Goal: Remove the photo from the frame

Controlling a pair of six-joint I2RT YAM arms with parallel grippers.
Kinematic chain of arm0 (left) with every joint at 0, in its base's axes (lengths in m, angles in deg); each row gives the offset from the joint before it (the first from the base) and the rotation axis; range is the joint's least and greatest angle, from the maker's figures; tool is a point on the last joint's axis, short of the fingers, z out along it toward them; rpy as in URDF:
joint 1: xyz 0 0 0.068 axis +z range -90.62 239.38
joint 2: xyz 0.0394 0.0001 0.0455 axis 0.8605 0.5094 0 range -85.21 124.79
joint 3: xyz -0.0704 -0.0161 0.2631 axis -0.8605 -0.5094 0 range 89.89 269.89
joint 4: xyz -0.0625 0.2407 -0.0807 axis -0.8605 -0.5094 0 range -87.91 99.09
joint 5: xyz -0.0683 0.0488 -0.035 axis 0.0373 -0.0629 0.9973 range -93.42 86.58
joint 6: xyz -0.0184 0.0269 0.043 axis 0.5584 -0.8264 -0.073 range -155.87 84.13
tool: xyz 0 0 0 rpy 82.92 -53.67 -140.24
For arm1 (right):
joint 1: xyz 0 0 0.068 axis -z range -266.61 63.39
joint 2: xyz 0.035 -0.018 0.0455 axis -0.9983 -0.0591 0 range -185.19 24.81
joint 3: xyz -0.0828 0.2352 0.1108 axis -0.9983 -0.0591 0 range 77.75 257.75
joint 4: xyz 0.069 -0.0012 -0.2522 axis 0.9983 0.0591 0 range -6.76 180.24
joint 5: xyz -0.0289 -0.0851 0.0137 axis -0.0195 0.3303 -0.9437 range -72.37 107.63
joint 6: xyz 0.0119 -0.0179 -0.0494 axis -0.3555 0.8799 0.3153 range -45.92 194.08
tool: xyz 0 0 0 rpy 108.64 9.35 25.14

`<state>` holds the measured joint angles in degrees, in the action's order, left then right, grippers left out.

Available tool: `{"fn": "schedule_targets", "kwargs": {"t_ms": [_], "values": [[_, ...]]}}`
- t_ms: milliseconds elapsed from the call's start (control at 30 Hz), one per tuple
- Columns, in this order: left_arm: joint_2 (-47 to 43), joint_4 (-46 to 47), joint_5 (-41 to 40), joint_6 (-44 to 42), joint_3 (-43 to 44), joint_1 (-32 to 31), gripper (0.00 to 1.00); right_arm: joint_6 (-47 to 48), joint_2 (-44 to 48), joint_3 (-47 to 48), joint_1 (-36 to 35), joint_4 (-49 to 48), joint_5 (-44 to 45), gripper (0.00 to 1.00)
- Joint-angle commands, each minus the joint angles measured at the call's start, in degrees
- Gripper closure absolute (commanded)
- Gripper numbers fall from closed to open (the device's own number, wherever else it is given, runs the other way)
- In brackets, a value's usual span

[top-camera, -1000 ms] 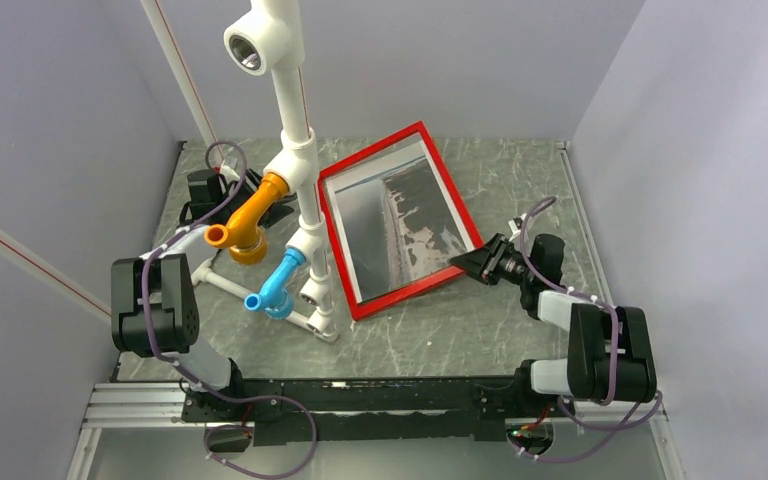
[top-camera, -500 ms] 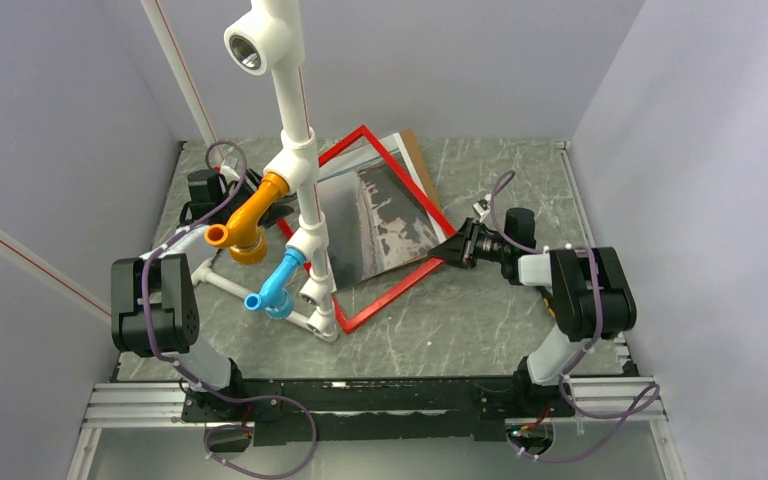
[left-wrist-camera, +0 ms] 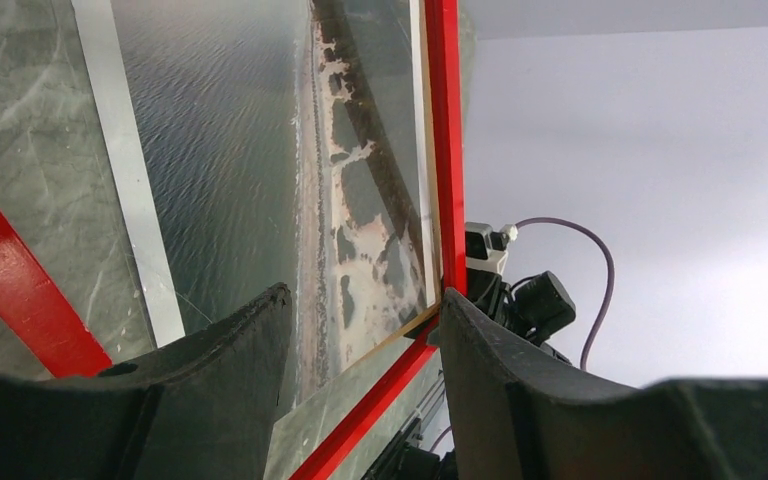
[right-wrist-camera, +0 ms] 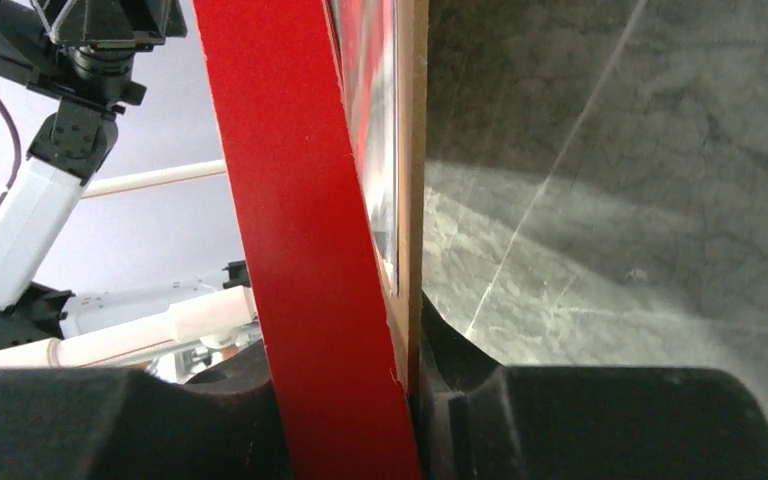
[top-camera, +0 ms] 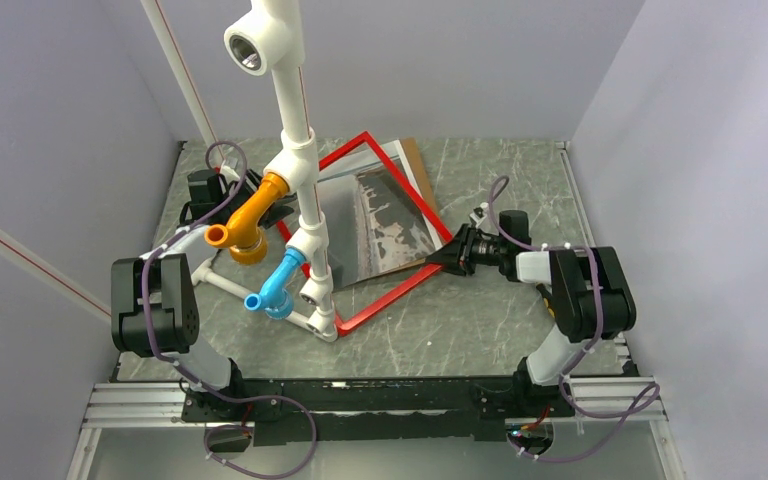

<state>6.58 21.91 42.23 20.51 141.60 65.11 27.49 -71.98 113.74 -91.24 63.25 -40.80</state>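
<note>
My right gripper is shut on the right corner of the thin red frame, which is tilted up off the table. The grey landscape photo shows through the frame, and its pale border and a brown backing board stick out past the frame's far right bar. A brown edge presses against my right finger. My left gripper hangs open by the frame's left corner, partly hidden behind the pipes, holding nothing.
A tall white pipe stand with an orange elbow and a blue fitting rises just left of the frame, overlapping its left bar. Grey walls close in on three sides of the marbled table.
The right arm swung inward and turned the frame to the left. The photo and brown board now stick out beyond its far right bar. The left arm stayed put.
</note>
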Motion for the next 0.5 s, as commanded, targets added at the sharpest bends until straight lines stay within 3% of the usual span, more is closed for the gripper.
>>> {"fn": "schedule_targets", "kwargs": {"t_ms": [0, 100, 267, 333, 467], "values": [[-0.93, 2.40, 0.53, -0.62, 0.94, -0.31, 0.40, 6.97, 5.77, -2.75, 0.43, 7.29, 16.39, 0.77], [-0.84, 2.81, 0.67, -0.31, 0.76, -0.36, 0.40, 4.10, 8.36, -5.31, 1.47, 8.52, 20.68, 0.66], [-0.74, 2.56, 0.75, -0.63, 0.95, -0.57, 0.40, 6.98, 13.47, -5.53, 1.75, 18.81, 31.50, 0.25], [-0.77, 2.56, 0.76, -0.67, 1.03, -0.56, 0.40, 9.41, 15.13, -4.13, 1.78, 24.78, 35.21, 0.17], [-0.61, 2.42, 0.92, -0.88, 1.21, -0.68, 0.40, 13.36, 20.11, -2.50, 1.73, 32.69, 43.10, 0.11]]}}
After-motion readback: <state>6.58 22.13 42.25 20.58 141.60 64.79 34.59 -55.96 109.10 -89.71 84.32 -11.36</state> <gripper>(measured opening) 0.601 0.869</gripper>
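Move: The red frame is still held by its right corner in the right fingers, so its middle lies about 15 cm left, 6 cm ahead and a few centimetres lower. The photo, resting on its brown backing board, is centred some 12 cm left and 11 cm ahead, about 4 cm below. From the idle left hand, the frame's middle is roughly 14 cm right, 3 cm back and 13 cm down. The red frame's corner, raised with the backing board's edge beside it, is let go by the right hand: after backing off barely a centimetre, the hand sinks about 4 cm and draws some 6 cm to the right, away from the frame. The fingers spread from about a third to nearly wide open while the wrist tips them farther down and swings them clockwise, some 30 degrees in all. ##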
